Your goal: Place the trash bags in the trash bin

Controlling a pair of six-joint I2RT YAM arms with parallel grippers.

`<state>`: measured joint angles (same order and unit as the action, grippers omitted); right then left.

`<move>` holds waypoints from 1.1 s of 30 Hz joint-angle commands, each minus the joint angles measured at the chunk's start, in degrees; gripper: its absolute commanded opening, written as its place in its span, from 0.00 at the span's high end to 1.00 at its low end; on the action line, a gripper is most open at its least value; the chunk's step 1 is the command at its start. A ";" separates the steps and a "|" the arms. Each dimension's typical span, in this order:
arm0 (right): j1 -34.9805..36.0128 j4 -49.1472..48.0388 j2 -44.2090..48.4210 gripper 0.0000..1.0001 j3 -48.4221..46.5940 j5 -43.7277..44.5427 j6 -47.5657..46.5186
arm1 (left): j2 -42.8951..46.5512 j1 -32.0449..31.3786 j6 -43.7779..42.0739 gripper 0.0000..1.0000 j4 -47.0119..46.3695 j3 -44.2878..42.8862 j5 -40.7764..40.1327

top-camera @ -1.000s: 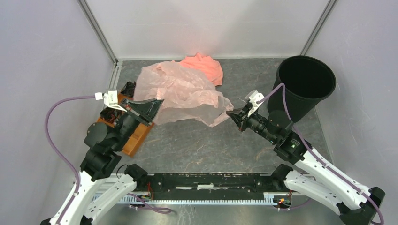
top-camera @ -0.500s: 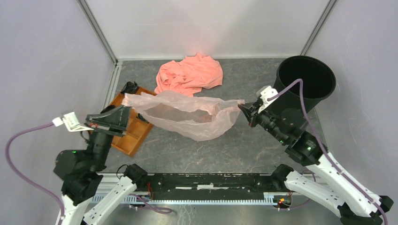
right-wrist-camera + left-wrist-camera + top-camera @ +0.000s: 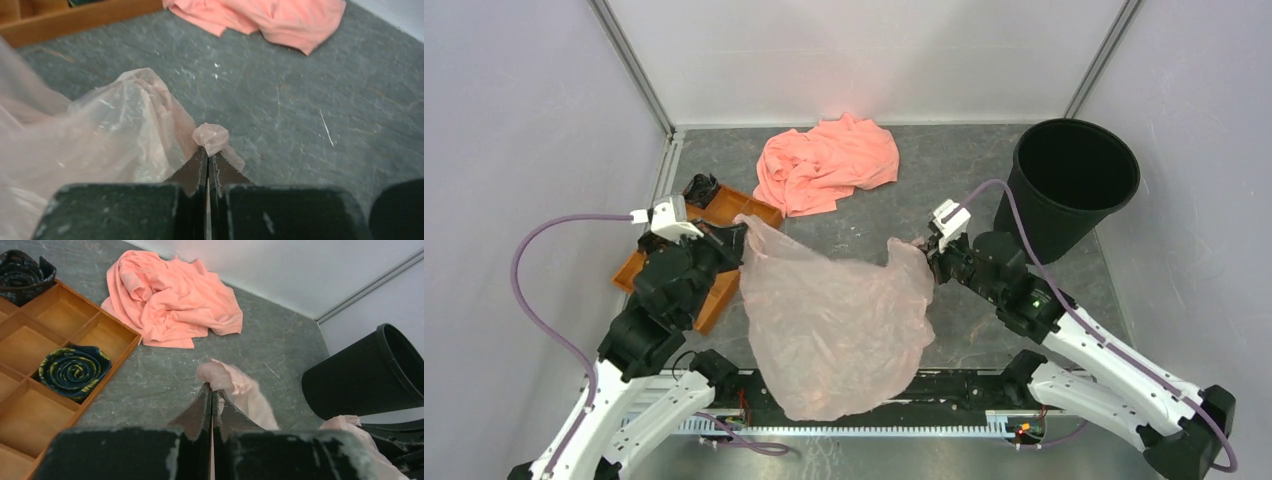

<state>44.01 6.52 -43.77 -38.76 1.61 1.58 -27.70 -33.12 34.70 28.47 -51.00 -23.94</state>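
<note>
The pale pink translucent trash bag [image 3: 839,325] hangs as a wide sheet between both arms, over the near middle of the table and the front rail. My left gripper [image 3: 740,226] is shut on its left top corner [image 3: 222,381]. My right gripper [image 3: 921,250] is shut on its right top corner, where a small wad of film [image 3: 212,137] pokes past the fingertips. The black trash bin [image 3: 1072,180] stands upright at the back right, its mouth open, right of and beyond my right gripper; it also appears in the left wrist view [image 3: 362,375].
A salmon-orange cloth [image 3: 826,163] lies crumpled at the back middle. An orange compartment tray [image 3: 721,290] with rolled dark ties [image 3: 75,371] sits at the left, beside my left arm. White walls close in the sides and back.
Both grippers moved lower. The bag, stretched flat between them before, now hangs down billowed as a broad sheet. The cloth behind it is uncovered.
</note>
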 commanded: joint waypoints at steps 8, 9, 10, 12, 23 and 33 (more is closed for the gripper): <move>-0.25 -7.30 4.78 0.99 -27.64 -23.24 -1.68 | -2.92 0.17 -6.39 0.98 -17.71 -25.32 21.25; -0.27 -9.58 6.36 0.99 -23.18 -21.91 -0.03 | -1.71 0.15 -6.20 0.98 -17.51 -23.81 19.69; -0.24 -10.22 7.64 0.99 -18.30 -18.24 0.40 | -0.35 0.16 -5.91 0.98 -16.41 -20.08 16.82; -0.25 -11.59 8.36 1.00 -5.95 -10.20 2.00 | 2.56 0.17 -2.61 0.98 -12.11 -11.02 8.93; -3.44 -8.64 3.46 1.00 -7.03 -15.27 4.45 | 5.69 0.17 -0.19 0.98 -5.52 -2.72 6.72; -3.50 -9.34 5.02 0.99 -2.90 -17.80 6.78 | 3.55 0.15 -1.68 0.98 -12.06 -5.58 19.23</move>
<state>40.49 -2.98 -37.76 -47.97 -12.51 6.22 -22.96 -33.12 35.00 20.14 -59.83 -13.76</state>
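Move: Between the two closed hands, the pink trash bag hangs by its rim, its middle about 19 cm right and 14 cm back of the left hand, some 20 cm left and 12 cm back of the right. On the table, the coral cloth is roughly 27 cm ahead and 18 cm right of the left hand; the wooden tray is 5 cm ahead, 15 cm left. The bin stands some 18 cm ahead and 28 cm right of the right hand. Shaking the bag by its rim, both hands sweep up about 25 cm and back nearly 10, wrists tipping the fingers up some 35 degrees, then plunge down and forward to below their starting height, fingers levelling. They rise again about 20 cm, easing back and tilting up, each still pinching the rim. ##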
